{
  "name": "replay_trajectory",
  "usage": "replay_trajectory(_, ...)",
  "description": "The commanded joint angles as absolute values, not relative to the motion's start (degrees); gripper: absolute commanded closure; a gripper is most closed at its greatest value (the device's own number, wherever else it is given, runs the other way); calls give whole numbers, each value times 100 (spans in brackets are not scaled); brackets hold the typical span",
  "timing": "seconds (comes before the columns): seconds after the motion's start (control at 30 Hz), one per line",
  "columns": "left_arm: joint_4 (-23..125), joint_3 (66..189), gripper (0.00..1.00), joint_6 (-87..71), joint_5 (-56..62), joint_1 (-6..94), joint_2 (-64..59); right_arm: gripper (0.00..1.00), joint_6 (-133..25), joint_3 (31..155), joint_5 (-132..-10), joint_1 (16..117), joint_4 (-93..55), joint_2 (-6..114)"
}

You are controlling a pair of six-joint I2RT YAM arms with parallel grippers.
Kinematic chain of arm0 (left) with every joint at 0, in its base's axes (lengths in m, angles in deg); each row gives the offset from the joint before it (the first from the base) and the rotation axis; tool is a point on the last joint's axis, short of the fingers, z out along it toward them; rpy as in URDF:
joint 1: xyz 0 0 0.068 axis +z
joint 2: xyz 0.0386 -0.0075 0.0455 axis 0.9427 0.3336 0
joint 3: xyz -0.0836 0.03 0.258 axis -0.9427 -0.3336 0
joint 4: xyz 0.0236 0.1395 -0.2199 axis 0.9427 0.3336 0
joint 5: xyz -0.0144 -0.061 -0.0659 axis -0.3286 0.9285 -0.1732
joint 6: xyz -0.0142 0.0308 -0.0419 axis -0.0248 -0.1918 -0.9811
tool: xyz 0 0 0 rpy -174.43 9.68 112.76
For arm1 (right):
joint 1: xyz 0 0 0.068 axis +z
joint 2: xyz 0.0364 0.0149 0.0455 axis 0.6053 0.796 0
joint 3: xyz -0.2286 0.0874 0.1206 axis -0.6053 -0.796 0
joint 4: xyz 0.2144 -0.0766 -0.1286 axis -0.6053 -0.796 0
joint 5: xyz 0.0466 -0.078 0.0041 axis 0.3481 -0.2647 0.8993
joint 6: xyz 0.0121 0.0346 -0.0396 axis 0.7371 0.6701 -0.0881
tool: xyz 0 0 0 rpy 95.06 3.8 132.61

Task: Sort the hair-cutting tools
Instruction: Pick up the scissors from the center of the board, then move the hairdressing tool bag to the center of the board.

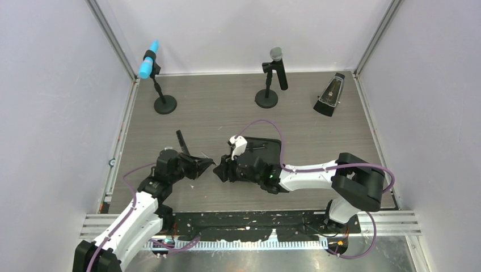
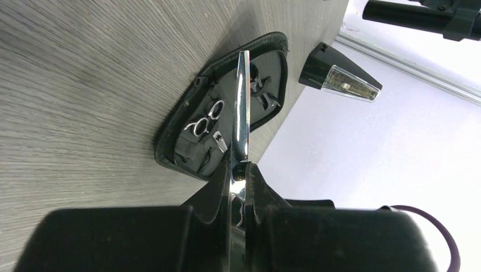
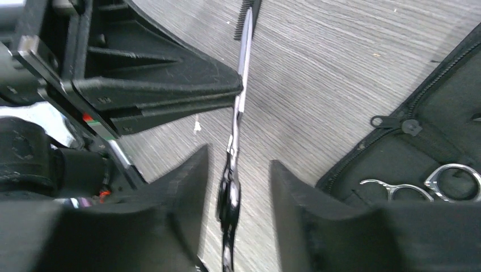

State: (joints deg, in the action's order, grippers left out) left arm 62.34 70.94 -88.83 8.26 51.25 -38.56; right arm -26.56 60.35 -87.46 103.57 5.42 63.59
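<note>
One pair of silver scissors (image 2: pixel 243 102) is held edge-on in my left gripper (image 2: pixel 241 170), which is shut on it; the blade points away from the open black zip case (image 2: pixel 181 153). My right gripper (image 3: pixel 238 187) is open, a finger (image 3: pixel 187 181) on each side of the scissors' (image 3: pixel 238 113) near end with gaps to both. In the top view the two grippers (image 1: pixel 207 164) (image 1: pixel 221 170) meet tip to tip left of the case (image 1: pixel 272 148). A second pair of scissors (image 2: pixel 204 120) (image 3: pixel 422 184) lies inside the case. The black comb (image 1: pixel 181 141) (image 3: pixel 247 17) lies on the table behind the left gripper.
Two microphones on round bases stand at the back, one blue-headed (image 1: pixel 148 59) and one grey-headed (image 1: pixel 276 68). A dark metronome-shaped object (image 1: pixel 330 96) sits at the back right. White walls close in the grey wood-grain table (image 1: pixel 227 107).
</note>
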Motion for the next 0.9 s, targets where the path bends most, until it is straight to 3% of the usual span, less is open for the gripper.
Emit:
replay_trajectory(0.0, 5774, 7165, 100, -9184, 706, 5006, -3987, 59, -2795, 6375, -8872, 10363, 876, 6318)
replay_trajectory(0.1, 5755, 7136, 100, -9177, 690, 5003, -4015, 83, -2872, 6367, -8770, 10327, 789, 6234)
replay_trajectory(0.2, 5746, 7124, 90, -8984, 640, 5003, -4016, 94, -2861, 6153, -8447, 10167, 768, 5979)
replay_trajectory(0.33, 6044, 7421, 53, -7987, 560, 5003, -3939, 95, -2853, 5849, -7862, 9790, 424, 5439)
replay_trajectory(0.43, 6804, 7975, 34, -6900, 488, 5003, -3729, 95, -2953, 5765, -7096, 9309, -331, 5024)
replay_trajectory(0.57, 7493, 8550, 29, -5760, 371, 4991, -3236, 95, -3403, 5734, -6723, 8876, -1684, 4135)
replay_trajectory(0.87, 7964, 9885, 32, -4310, 283, 3972, -1108, 95, -4222, 5230, -5804, 7178, -4224, 2443)
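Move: The left fingers still pinch the scissors by the blades, tip pointing out to the forward left. The scissors' middle is about 1 cm back and 2 cm right of the left hand, and about 1 cm ahead and 1 cm left of the half-closed right hand, level with both. From the right hand, the tool case lies roughly 6 cm ahead and 11 cm right, and the comb about 10 cm ahead and 14 cm left, both some 11 cm below. The right fingers close and pinch the scissors on the handle side of the left hand's grip; once they have hold, the left fingers open wide and let go, that hand staying nearly in place while its left side rolls up some 30 degrees and it swings clockwise. The right hand keeps its grip and pulls away rightward about 16 cm, rising some 5 cm on the way, to carry the scissors clear of the left hand and over the tool case. ##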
